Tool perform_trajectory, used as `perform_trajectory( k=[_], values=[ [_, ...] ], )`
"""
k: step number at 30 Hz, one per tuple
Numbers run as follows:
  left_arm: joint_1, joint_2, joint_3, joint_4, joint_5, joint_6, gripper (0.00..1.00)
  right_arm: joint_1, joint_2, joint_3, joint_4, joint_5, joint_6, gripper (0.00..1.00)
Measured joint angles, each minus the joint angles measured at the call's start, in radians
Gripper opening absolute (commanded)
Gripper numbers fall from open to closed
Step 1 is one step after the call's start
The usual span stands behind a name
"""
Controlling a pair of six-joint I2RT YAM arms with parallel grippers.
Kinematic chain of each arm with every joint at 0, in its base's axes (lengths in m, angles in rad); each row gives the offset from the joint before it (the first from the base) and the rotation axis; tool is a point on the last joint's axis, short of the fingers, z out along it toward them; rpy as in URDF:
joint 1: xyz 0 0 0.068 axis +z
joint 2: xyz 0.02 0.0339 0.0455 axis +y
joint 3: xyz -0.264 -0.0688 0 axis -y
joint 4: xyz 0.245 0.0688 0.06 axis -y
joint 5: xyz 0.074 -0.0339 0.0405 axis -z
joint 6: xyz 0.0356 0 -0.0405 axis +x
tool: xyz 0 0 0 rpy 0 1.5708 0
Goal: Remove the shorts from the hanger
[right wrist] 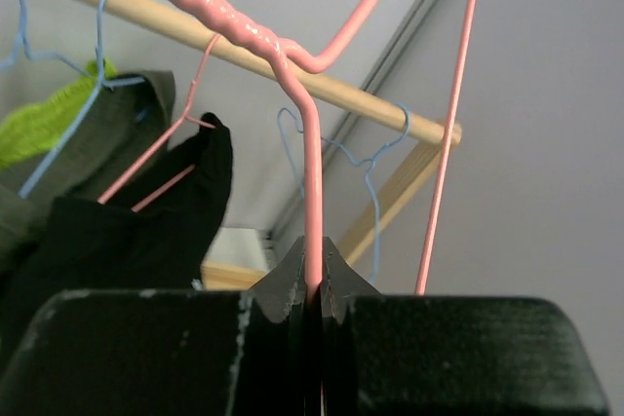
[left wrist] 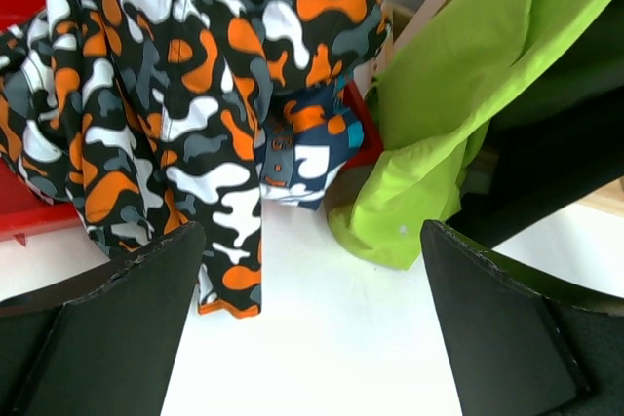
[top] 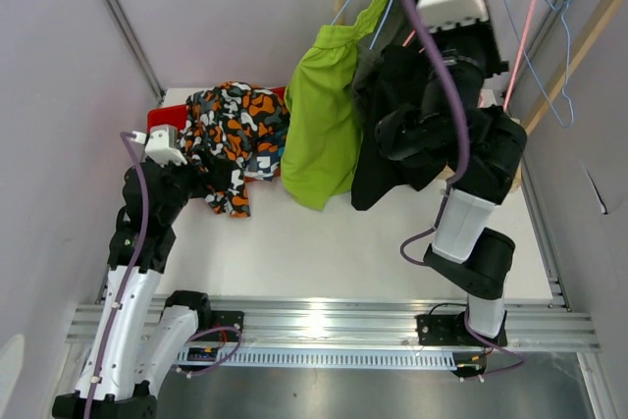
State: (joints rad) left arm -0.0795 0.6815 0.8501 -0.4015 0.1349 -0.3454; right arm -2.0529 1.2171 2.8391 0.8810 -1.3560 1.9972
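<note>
Black shorts [top: 392, 134] hang at the rack, and a pink wire hanger [right wrist: 312, 163] runs into them [right wrist: 146, 221]. My right gripper [right wrist: 312, 268] is raised to the rod and shut on the wire of another, empty pink hanger just below its twisted neck. Lime green shorts [top: 324, 125] and a dark grey-olive pair [right wrist: 117, 133] hang to the left on blue hangers. Orange-black-white patterned shorts [left wrist: 166, 94] lie heaped over a red bin [left wrist: 29, 202], with a teal-orange-white pair [left wrist: 307, 153] beside them. My left gripper [left wrist: 312, 328] stands open over bare white table just in front of that heap, holding nothing.
A wooden rod [right wrist: 390, 109] crosses the top right on slanted wooden legs [top: 579, 46]. An empty blue hanger [top: 549, 56] hangs from it to the right of my right arm. Grey walls close in on both sides. The lime green shorts' hem [left wrist: 390, 231] reaches down to the table.
</note>
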Motion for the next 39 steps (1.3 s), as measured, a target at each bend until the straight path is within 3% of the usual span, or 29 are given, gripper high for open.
perform_trajectory(
  k=[8, 11, 15, 20, 28, 33, 39],
  values=[
    [-0.039, 0.023, -0.021, 0.018, -0.006, 0.017, 0.99, -0.017, -0.026, 0.196, 0.319, 0.051, 0.000, 0.00],
    [-0.059, 0.022, -0.024, 0.025, -0.021, 0.032, 0.99, 0.004, -0.132, 0.118, 0.373, 0.069, -0.001, 0.00],
    [-0.070, 0.023, -0.039, 0.027, -0.035, 0.042, 0.99, 0.088, -0.287, -0.188, 0.389, 0.092, -0.005, 0.00],
    [-0.071, 0.031, -0.040, 0.027, -0.052, 0.049, 0.99, 0.274, -0.277, -0.546, 0.324, 0.035, -0.007, 0.00],
    [-0.071, 0.038, -0.044, 0.027, -0.053, 0.050, 0.99, 0.625, 0.031, -0.564, 0.171, -0.109, -0.005, 0.00],
    [-0.071, 0.040, -0.051, 0.026, -0.052, 0.049, 0.99, 0.922, -0.037, -0.914, 0.137, -0.142, 0.000, 0.00],
    [-0.071, 0.038, -0.052, 0.026, -0.052, 0.050, 1.00, 1.202, -0.160, -1.180, 0.135, -0.147, 0.001, 0.00]
  ],
)
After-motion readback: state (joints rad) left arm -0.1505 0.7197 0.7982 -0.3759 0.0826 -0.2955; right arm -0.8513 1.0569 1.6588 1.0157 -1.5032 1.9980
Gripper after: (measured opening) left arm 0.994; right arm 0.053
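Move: The right gripper still holds the empty pink hanger; the rail's right end, by the empty blue hanger, is about 24 cm ahead of it, 20 cm right and perhaps 5 cm lower. The black shorts hang some 22 cm ahead and 5 cm left. From the open left gripper, the camo shorts heaped over the red tray lie roughly 18 cm ahead, 4 cm left and 22 cm below; the lime shorts hang 20 cm ahead, 14 cm right. Keep the right gripper shut on the pink hanger and whip it left and down, a little forward, about 13 cm sideways. Then sweep it back, right and up before letting it sink, ending some 10 cm farther back from the rail, with the fingers swung about 60 degrees to point forward-left and the hand's left side rolled up. Lower the open left gripper about 3 cm towards the camo shorts. ##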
